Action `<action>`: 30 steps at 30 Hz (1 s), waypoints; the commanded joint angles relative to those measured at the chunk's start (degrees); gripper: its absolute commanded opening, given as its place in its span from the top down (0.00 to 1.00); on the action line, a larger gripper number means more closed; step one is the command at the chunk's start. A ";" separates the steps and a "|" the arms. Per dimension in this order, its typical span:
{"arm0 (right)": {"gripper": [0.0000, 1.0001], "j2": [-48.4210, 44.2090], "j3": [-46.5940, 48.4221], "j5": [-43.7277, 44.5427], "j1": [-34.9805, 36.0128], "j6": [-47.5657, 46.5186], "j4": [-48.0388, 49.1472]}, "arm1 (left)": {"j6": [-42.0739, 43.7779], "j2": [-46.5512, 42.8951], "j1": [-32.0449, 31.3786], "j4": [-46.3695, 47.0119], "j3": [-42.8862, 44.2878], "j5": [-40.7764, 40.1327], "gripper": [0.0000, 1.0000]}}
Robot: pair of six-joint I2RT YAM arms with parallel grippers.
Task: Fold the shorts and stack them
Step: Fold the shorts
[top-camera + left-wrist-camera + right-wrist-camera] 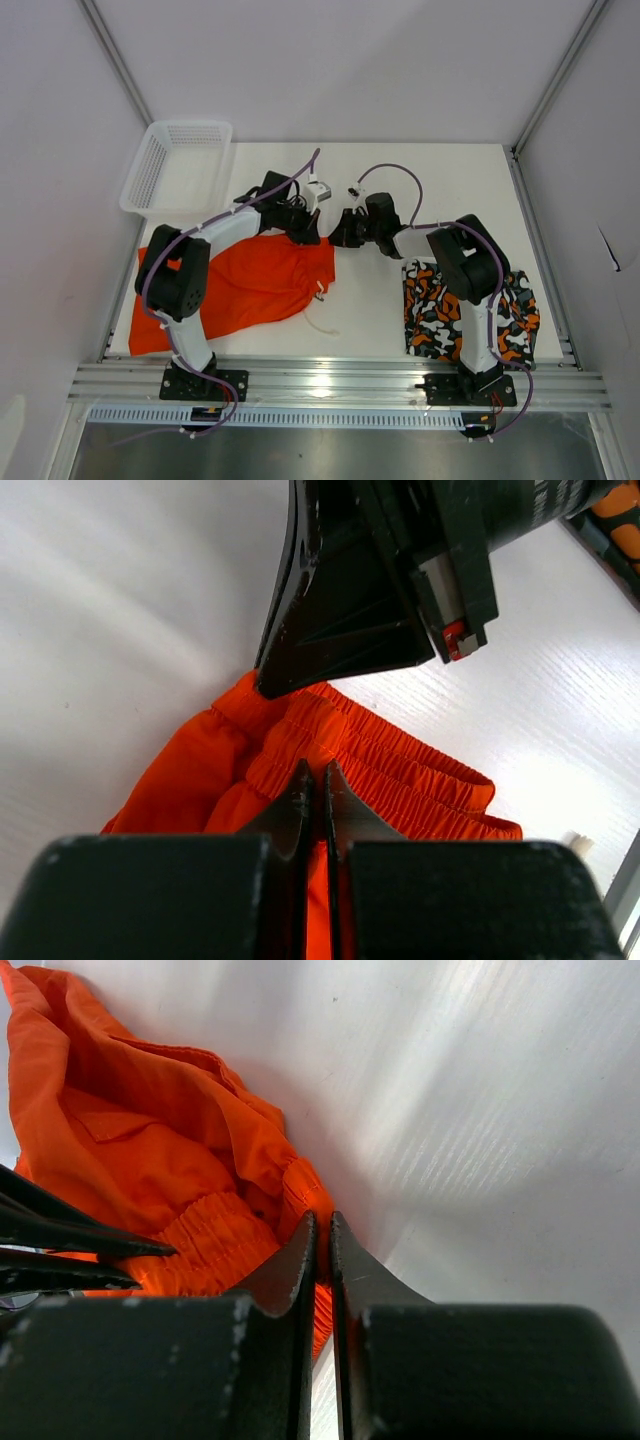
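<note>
The plain orange shorts (240, 285) lie spread on the left half of the table, their white drawstring (320, 325) trailing off the right edge. My left gripper (312, 236) is shut on the elastic waistband (400, 770) at the shorts' upper right corner. My right gripper (338, 238) sits right beside it, shut on the end of the same waistband (305, 1185). In the left wrist view, one of the right gripper's fingers (340, 620) fills the top of the frame. The patterned shorts (470, 320) lie folded at the near right, partly under the right arm.
A white mesh basket (150, 170) stands at the back left, overhanging the table's (450, 190) corner. An aluminium rail (340, 382) runs along the near edge. White walls close in both sides.
</note>
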 commanded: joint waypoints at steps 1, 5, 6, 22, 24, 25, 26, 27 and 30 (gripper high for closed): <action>1.00 -3.08 1.36 0.34 0.78 0.41 3.47 | 1.29 -0.01 -0.78 -0.86 3.39 3.77 1.00; 1.00 -3.34 1.36 -0.62 1.40 0.67 4.61 | 0.41 1.92 -0.95 -1.38 5.06 0.88 1.00; 0.99 -3.34 1.27 -1.15 1.40 0.76 4.88 | 0.33 2.36 -0.95 -1.30 5.58 0.17 1.00; 0.18 -7.46 -7.34 1.49 -3.43 7.34 12.33 | -4.60 10.98 -0.69 -0.94 11.30 -11.43 0.87; 0.18 -8.17 -7.96 1.66 -3.61 7.52 12.35 | -4.77 10.98 -0.60 -0.86 11.48 -11.61 0.83; 0.18 -8.52 -8.92 1.75 -3.44 7.52 12.96 | -4.95 10.89 -0.60 -0.68 11.39 -11.70 0.82; 0.17 -9.14 -9.45 1.75 -3.35 7.44 13.40 | -4.95 10.98 -0.60 -0.68 11.48 -11.70 0.80; 0.17 -9.49 -9.89 1.66 -3.09 7.26 13.58 | -5.04 10.98 -0.60 -0.68 11.91 -12.05 0.73; 0.12 -11.42 -10.42 2.54 -1.08 5.07 11.13 | -6.00 10.54 -0.43 -0.60 11.83 -12.22 0.54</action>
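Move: Just ahead of the left hand's closed fingers, about 4 cm farther out, 4 cm to the right and some 3 cm lower, is the orange shorts' far waistband corner, pinched at the right hand's fingertips. From the left hand, the drawstring lies roughly 11 cm back, 2 cm to the right and 6 cm below. The patterned shorts lie some 17 cm back and 33 cm to the right of the right hand, about 2 cm lower. Carrying its pinched fold of waistband forward about 5 cm and then also down some 3 cm, towards the corner at the right fingertips, the left hand turns roughly 10 degrees counter-clockwise and opens partway at the end. The right hand opens wide, lets go of the corner and backs off about 3 cm to its right and 3 cm up. ##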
